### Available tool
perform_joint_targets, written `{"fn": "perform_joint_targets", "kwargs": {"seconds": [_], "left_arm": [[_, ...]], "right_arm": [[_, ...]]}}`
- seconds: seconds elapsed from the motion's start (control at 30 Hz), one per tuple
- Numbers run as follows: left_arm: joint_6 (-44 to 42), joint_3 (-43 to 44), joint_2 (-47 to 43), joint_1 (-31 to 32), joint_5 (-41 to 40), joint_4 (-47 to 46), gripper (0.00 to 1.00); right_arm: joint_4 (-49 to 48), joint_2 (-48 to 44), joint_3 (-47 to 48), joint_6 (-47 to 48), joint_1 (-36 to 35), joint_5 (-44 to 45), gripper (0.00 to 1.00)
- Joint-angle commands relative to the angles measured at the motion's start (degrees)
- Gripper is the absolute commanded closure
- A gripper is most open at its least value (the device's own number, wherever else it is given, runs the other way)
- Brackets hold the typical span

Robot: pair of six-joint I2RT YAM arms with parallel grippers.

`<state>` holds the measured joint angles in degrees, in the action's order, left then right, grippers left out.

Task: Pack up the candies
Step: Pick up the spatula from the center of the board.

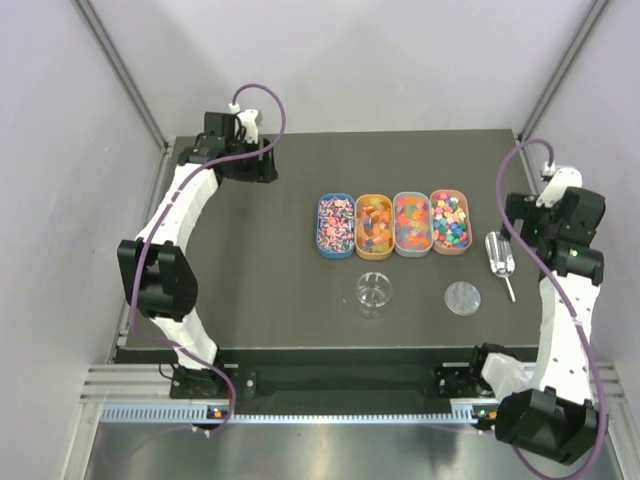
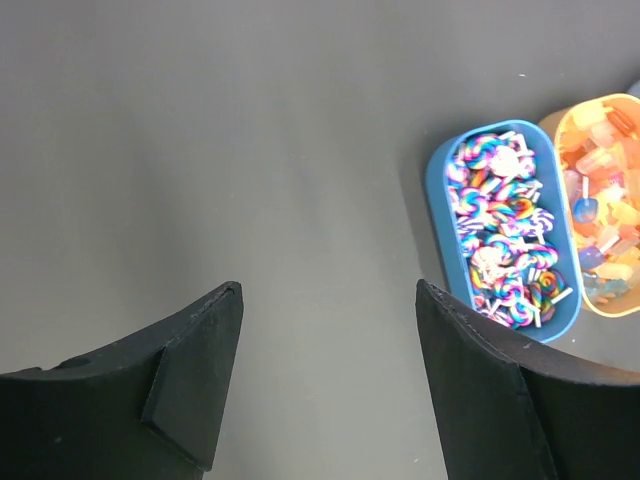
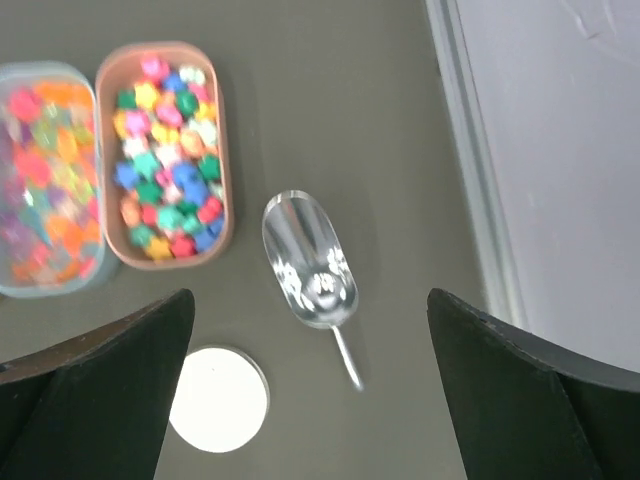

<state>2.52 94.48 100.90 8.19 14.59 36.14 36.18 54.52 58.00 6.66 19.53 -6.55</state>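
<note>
The candies fill four oval trays in a row at mid-table: swirly sweets in a blue tray [image 1: 335, 225], orange gummies [image 1: 374, 224], mixed gummies [image 1: 412, 223], and bright star-shaped pieces [image 1: 450, 221]. In the left wrist view the blue tray's candies [image 2: 500, 230] lie to the right of my open left gripper [image 2: 328, 286], which hangs over bare table at the back left [image 1: 262, 168]. My right gripper [image 3: 308, 295] stands wide open above the metal scoop [image 3: 308, 262], with the star-shaped candies [image 3: 165, 160] to its left. Neither gripper holds anything.
A clear round container [image 1: 375, 291] sits in front of the trays. A clear round lid [image 1: 462, 297] lies to its right, seen as a pale disc [image 3: 218, 398] in the right wrist view. The scoop [image 1: 499, 256] lies near the table's right edge [image 3: 470, 150].
</note>
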Motion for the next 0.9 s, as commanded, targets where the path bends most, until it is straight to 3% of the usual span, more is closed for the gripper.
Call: {"fn": "perform_joint_targets", "kwargs": {"seconds": [0.0, 0.03, 0.13, 0.43, 0.7, 0.87], "left_arm": [[-2.1, 3.8, 0.9, 2.5, 1.2, -1.2, 0.25], [-1.9, 4.1, 1.0, 3.0, 1.6, -1.0, 0.26], [-0.9, 5.5, 1.9, 4.1, 3.9, -0.7, 0.26], [2.3, 6.1, 3.0, 5.0, 10.5, -1.2, 0.27], [1.4, 6.6, 4.3, 5.0, 12.3, -0.7, 0.28], [1.6, 6.5, 5.4, 4.9, 12.1, -1.2, 0.28]], "right_arm": [[4.8, -6.2, -2.4, 14.4, 0.0, -1.4, 0.0], [5.1, -7.7, -5.4, 20.8, 0.0, -2.8, 0.01], [8.3, -9.9, -8.9, 26.6, 0.0, -1.9, 0.05], [13.6, 0.0, -8.3, 29.7, 3.2, -3.2, 0.16], [14.4, 14.3, -6.3, 34.1, 10.3, -5.9, 0.28], [15.1, 16.9, -7.1, 39.0, 13.8, -7.7, 0.31]]}}
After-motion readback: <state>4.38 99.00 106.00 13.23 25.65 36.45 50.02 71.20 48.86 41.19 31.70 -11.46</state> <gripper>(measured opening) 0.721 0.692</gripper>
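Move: The spatula lies almost underneath the right hand, its middle about 3 cm back, 1 cm to the right and some 21 cm below; its handle points back towards the base. From that same hand, the pink candy tub is about 7 cm ahead and 11 cm left, and the round lid about 11 cm back and 8 cm left. From the left hand the spatula is far off, roughly 52 cm right and 19 cm back. Over the spatula's handle the empty right hand drops about 16 cm while drawing back some 8 cm, drifting a little right late on. Its wrist tips down nearly 40 degrees and turns counter-clockwise to line up with the handle, the fingers narrowing to about two-thirds open. The left hand swings some 7 cm right towards the blue candy tub, turning slightly clockwise. ##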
